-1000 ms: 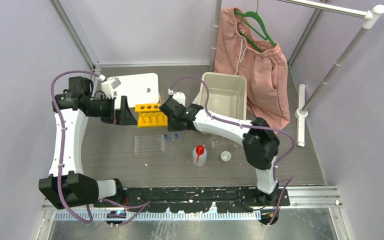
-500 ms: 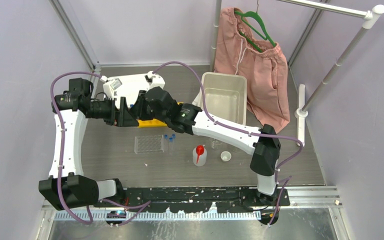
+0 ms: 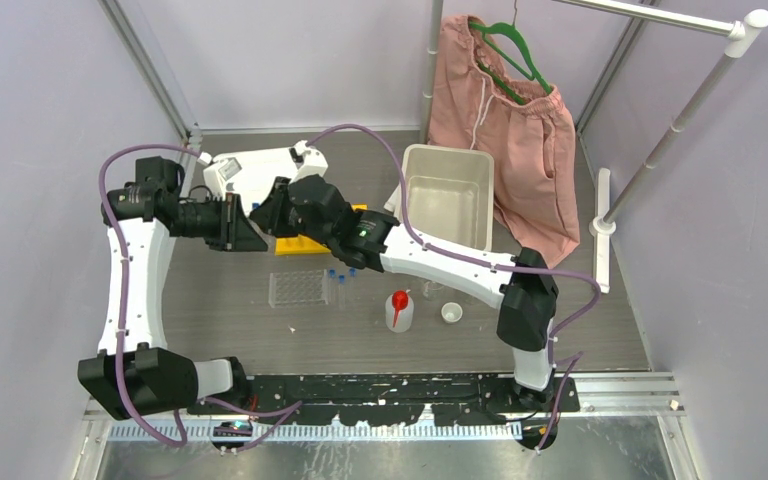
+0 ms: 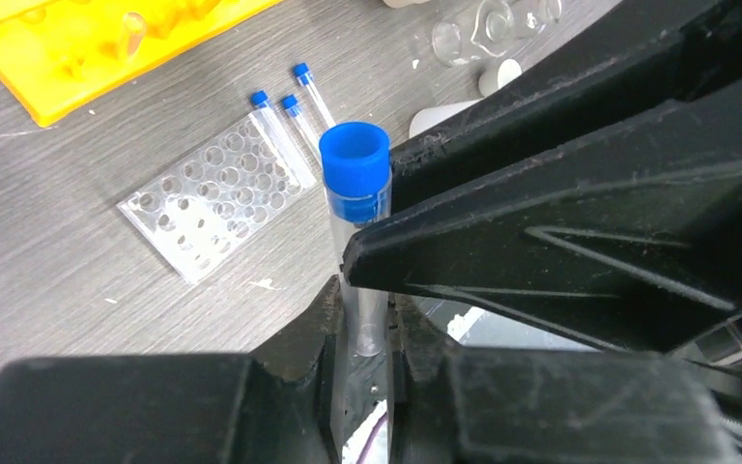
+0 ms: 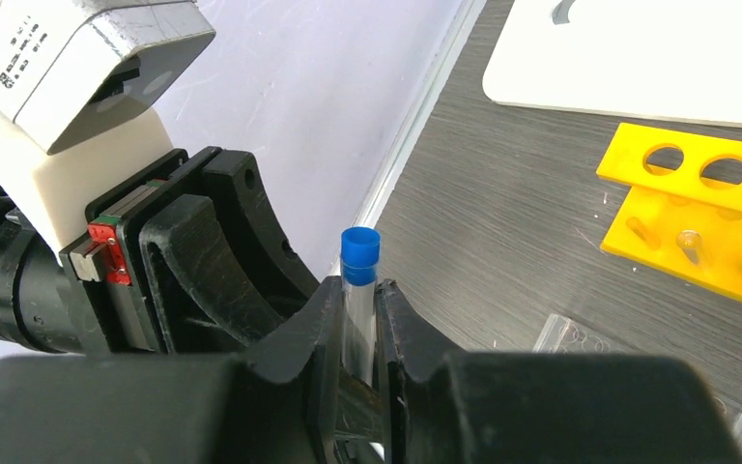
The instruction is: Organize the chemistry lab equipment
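Note:
A blue-capped tube [image 4: 355, 169] is held in the air left of the yellow six-hole rack [image 3: 298, 245], gripped from both sides. My left gripper [image 4: 367, 309] is shut on its lower end. My right gripper [image 5: 359, 300] is shut on it just below the blue cap [image 5: 359, 248]. In the top view the two grippers meet at the left gripper [image 3: 248, 226]. Three more small tubes [image 4: 285, 111] lie beside the clear grid rack [image 3: 298, 288]. The red-spouted squeeze bottle [image 3: 398, 310], tiny white cup [image 3: 451, 313] and small clear glassware [image 3: 432, 288] stand to the right.
A beige bin [image 3: 450, 190] sits at the back right, and a white slab [image 3: 260, 165] lies behind the yellow rack. Pink shorts [image 3: 505, 130] hang on a green hanger from a metal rail [image 3: 660, 150]. The right arm stretches across the table's middle.
The right arm swung left over the yellow rack, carrying the tube to the left gripper. The left gripper, wide open a second ago, has closed on the tube.

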### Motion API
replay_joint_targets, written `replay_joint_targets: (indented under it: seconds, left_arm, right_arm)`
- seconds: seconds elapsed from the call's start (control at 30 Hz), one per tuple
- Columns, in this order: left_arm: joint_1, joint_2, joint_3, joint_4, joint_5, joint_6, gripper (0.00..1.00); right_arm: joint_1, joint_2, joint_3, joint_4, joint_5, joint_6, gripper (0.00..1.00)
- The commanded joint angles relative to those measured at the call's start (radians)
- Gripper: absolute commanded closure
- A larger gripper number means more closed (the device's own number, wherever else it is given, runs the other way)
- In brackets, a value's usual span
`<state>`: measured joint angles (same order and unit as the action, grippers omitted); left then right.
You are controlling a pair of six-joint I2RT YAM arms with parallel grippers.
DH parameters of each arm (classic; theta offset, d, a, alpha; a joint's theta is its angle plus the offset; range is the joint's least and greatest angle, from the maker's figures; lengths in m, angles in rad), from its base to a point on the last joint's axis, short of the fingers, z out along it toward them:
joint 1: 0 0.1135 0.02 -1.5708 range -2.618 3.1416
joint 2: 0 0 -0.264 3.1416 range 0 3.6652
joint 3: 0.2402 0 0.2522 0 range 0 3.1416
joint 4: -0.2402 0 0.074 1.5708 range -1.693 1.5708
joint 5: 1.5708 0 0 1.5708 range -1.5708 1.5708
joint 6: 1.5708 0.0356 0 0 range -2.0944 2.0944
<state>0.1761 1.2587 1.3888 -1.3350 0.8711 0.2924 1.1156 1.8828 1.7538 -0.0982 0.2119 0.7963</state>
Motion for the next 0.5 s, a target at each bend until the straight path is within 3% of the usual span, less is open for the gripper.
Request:
replay_joint_targets:
  seconds: [0.0,0.13,0.2,0.3,0.47]
  left_arm:
    - [-0.002,-0.017,0.019,0.004,0.023,0.017,0.94]
    - [-0.002,-0.044,0.016,-0.012,0.017,0.086,0.99]
    - [-0.003,-0.065,0.002,-0.013,0.019,0.147,1.0]
    - [-0.002,-0.101,-0.021,-0.008,0.028,0.201,1.0]
    - [-0.003,-0.161,-0.051,0.026,0.043,0.226,1.0]
  right_arm:
    - [0.003,-0.034,0.04,0.0,0.003,0.023,0.78]
    - [-0.026,0.007,0.173,-0.173,-0.081,-0.002,0.54]
    - [-0.04,0.051,0.285,-0.3,-0.135,-0.047,0.48]
    - [-0.067,0.093,0.393,-0.43,-0.217,-0.085,0.47]
    - [-0.104,0.099,0.432,-0.465,-0.362,-0.098,0.51]
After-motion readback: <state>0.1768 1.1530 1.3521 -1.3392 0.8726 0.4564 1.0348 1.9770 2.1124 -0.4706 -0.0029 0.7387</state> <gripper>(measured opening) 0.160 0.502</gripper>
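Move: Both hands already pinch the same upright blue-capped test tube: its middle is about 2 cm above the left hand point and some 2 cm below the right one. From the left hand the yellow rack lies about 12 cm ahead, 9 cm right and 22 cm below. The well plate is roughly 1 cm ahead and 5 cm right, the loose tubes 1 cm ahead and 13 cm right, both about 25 cm down. The right fingers open and rise about 3 cm off the tube; the left keeps its pinch, easing back 1.5 cm. ##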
